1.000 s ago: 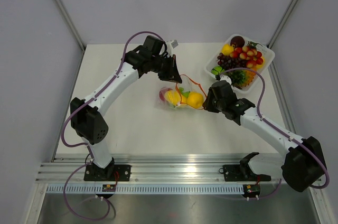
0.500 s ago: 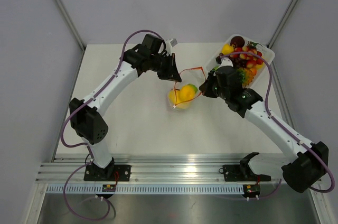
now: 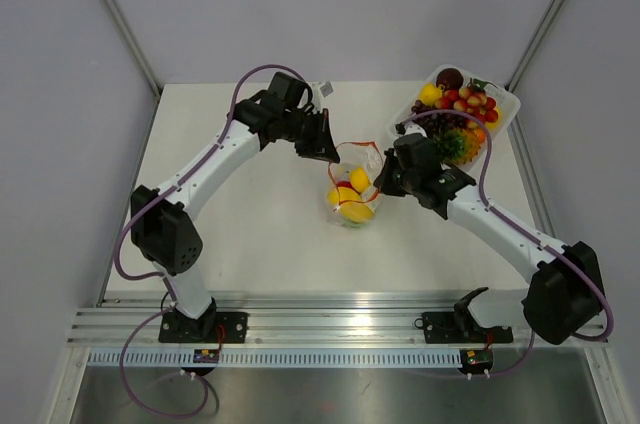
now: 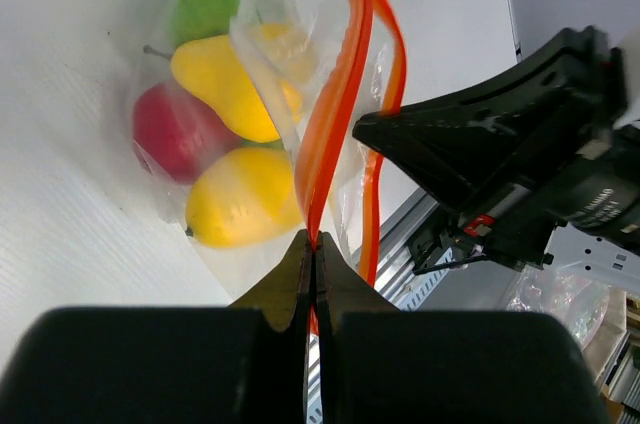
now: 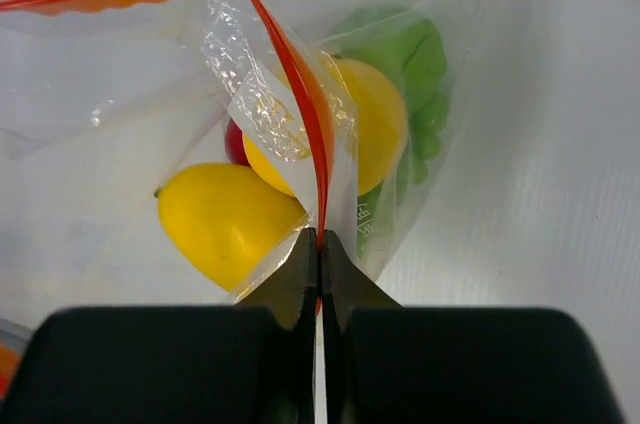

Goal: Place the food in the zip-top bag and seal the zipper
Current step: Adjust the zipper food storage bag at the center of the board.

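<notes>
The clear zip-top bag hangs between my two grippers over the middle of the table, its mouth up. The food inside is two yellow pieces, a red one and a green one. My left gripper is shut on one end of the orange-red zipper. At the other end, my right gripper is shut on the same zipper. Its two strips stand apart between the grips, so the mouth gapes.
A white tray with several mixed toy fruits, grapes among them, stands at the back right, just behind the right arm.
The bag was hanging from the left gripper with the right gripper's jaws apart at its edge. Those jaws have shut on the zipper, and the right gripper has lifted its end of the bag a little.
</notes>
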Controlling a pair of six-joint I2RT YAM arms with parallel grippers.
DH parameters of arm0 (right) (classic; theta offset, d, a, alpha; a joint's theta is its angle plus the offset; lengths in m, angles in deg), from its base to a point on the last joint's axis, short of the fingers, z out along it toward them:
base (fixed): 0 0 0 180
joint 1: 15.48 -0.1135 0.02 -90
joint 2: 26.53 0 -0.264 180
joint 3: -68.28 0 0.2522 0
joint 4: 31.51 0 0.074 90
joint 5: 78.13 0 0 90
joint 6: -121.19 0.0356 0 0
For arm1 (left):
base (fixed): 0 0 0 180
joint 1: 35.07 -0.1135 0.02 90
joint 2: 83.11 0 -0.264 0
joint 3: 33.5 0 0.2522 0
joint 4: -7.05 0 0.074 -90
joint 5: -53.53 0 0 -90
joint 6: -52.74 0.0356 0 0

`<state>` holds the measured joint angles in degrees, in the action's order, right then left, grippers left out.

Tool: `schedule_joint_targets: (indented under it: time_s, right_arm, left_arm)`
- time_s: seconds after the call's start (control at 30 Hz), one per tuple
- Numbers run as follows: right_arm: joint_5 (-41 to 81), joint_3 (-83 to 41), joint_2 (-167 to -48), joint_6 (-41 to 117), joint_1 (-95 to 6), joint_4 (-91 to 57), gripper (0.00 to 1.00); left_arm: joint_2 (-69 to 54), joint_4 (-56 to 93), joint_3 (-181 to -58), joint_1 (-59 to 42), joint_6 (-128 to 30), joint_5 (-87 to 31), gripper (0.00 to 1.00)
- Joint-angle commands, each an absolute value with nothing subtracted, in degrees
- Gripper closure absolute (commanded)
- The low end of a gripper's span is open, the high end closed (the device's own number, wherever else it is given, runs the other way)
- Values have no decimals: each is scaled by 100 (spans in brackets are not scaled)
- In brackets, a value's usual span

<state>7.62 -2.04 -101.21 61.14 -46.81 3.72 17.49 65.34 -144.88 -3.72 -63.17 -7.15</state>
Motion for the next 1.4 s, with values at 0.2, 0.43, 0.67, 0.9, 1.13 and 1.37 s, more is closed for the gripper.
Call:
schedule_joint_targets:
  time_s: [0.2,0.43,0.67,0.9,1.13,1.37]
  right_arm:
    - [1019,-796,-9598,6037,-4659,422,100]
    - [967,-789,-9315,6028,-4659,369,100]
    - [1002,-217,-9587,6186,-4659,229,98]
    - [1064,-304,-9588,6160,-4659,307,72]
    - [879,-498,-9387,5975,-4668,633,37]
    - [800,-481,-9087,5879,-4659,695,33]
  left_arm:
    - [1428,6493,-15035,-300,-6310,-510,100]
    - [1392,6352,-14983,-282,-6380,-518,100]
    - [1568,6115,-14508,-212,-6468,-360,100]
    - [1524,6176,-14526,-185,-6389,-448,100]
    - [1428,6282,-14605,-185,-6336,-518,100]
    - [1340,6238,-14438,-176,-6354,-509,100]
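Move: Both hands already pinch the open bag's orange rim. The food in the bag's bottom lies about 4 cm ahead of the right hand, 7 cm to its left and 10 below. From the left hand, that food is roughly 5 cm ahead, 4 to the right and 15 below. The fruit bin stands some 27 cm ahead of the right hand, 20 to its right and 8 below. Both hands jog the bag up then down, the right about 8 cm before its fingers open, freeing the rim. ##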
